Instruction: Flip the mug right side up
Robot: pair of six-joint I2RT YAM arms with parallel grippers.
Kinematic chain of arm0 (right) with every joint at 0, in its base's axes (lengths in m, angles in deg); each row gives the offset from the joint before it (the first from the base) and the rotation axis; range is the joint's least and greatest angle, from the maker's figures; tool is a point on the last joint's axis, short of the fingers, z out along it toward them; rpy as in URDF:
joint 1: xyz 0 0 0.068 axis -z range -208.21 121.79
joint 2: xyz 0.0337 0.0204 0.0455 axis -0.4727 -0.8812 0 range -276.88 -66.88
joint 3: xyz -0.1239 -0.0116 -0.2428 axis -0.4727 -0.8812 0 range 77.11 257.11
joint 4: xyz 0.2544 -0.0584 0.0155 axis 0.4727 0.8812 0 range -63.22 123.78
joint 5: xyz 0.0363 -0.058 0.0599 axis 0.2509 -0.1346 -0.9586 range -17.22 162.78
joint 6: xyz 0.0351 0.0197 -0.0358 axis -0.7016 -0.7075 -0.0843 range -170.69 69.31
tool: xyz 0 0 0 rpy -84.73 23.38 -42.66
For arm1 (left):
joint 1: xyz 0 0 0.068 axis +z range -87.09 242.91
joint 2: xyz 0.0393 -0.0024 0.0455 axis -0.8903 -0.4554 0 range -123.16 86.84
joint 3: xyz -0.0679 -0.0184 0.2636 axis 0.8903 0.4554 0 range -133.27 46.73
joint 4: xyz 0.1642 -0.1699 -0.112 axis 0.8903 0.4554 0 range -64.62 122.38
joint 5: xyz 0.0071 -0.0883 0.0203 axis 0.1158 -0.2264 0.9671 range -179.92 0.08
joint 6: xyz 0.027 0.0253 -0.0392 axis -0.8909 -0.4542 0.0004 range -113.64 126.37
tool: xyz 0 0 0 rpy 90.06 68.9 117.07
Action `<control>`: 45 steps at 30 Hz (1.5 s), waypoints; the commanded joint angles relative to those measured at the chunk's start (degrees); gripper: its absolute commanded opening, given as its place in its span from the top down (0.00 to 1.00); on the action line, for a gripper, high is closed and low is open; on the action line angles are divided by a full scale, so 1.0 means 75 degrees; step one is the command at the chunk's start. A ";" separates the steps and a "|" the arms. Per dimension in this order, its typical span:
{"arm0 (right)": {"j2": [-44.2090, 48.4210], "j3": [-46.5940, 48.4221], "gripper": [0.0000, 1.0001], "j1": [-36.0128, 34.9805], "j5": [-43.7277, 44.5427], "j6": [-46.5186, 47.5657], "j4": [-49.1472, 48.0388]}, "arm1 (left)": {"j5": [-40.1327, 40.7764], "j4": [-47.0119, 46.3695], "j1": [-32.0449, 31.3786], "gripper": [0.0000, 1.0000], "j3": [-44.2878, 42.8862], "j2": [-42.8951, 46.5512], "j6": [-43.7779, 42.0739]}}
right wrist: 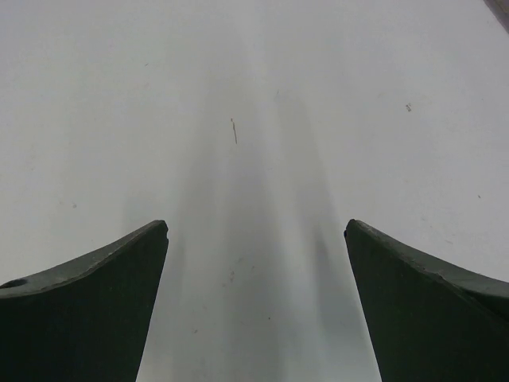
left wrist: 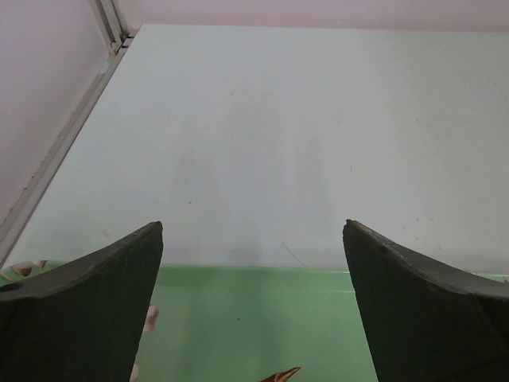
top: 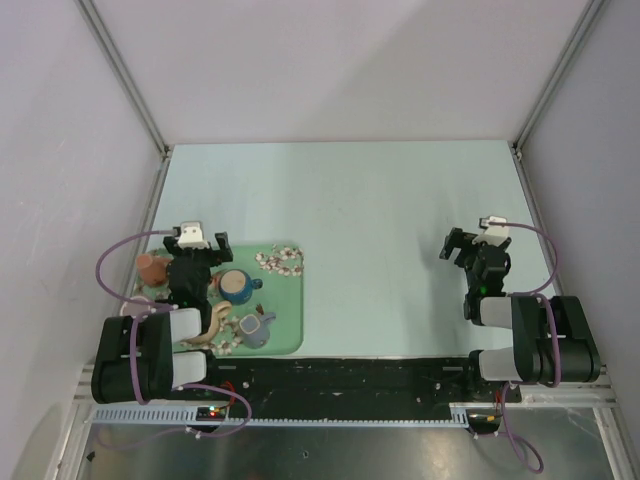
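Note:
A blue mug (top: 236,285) stands on the green tray (top: 290,335) at the near left, with a tan round face turned up and its handle pointing right. My left gripper (top: 197,245) is open and empty, just left of and beyond the mug, over the tray's far edge. In the left wrist view the left gripper (left wrist: 253,224) frames the green tray (left wrist: 262,318) and the bare table; the mug is out of that view. My right gripper (top: 475,250) is open and empty at the right, far from the mug; in its wrist view the right gripper (right wrist: 257,223) is over bare table.
The tray also holds a grey teapot-like piece (top: 256,328), an orange-brown mug (top: 150,267), pale printed blossoms and a tan mug. A brown tip (left wrist: 280,374) shows at the bottom of the left wrist view. Walls and rails bound the table.

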 commanded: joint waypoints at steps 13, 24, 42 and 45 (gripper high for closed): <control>0.3024 0.2153 0.00 -0.0393 -0.2504 -0.0114 0.4525 | -0.0282 0.3949 0.0139 0.02 -0.2587 0.0354 -0.0170; 0.2879 0.3975 0.00 -0.3140 -0.3075 0.1017 0.7418 | -0.2157 1.5115 -0.2589 0.04 -0.8082 -0.0634 -0.6450; 0.2472 0.4037 0.00 -0.4874 -0.1317 0.0987 0.8705 | 0.0246 1.5912 -0.4432 0.24 -0.7896 -0.3044 -0.7232; 0.2412 0.3994 0.00 -0.4902 -0.1232 0.1026 0.8721 | 0.0264 1.5905 -0.4461 0.25 -0.7859 -0.3275 -0.7115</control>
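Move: The blue mug sits in the green tray, roughly 9 cm to the left hand's right, 9 cm back from it and 12 cm below. Close to it, the grey mug is about 10 cm farther back and 4 cm farther right, the cream cup some 7 cm farther back and 5 cm farther left. From the right hand the blue mug lies about 50 cm left, 10 cm back and some 8 cm lower. The left hand arcs up about 15 cm and a little forward, then swings right, back and down towards the blue mug, ending about 14 cm right of its start, 8 cm back and 5 cm lower, fingers turned from forward to straight down and narrowed to about three-quarters open, above the mug and slightly right of it. Meanwhile the right hand, fingers wide open, rises some 15 cm, sweeps about 23 cm left and 10 cm back towards the tray, turning roughly 50 degrees counter-clockwise, and sinks almost to its starting height over bare table. ##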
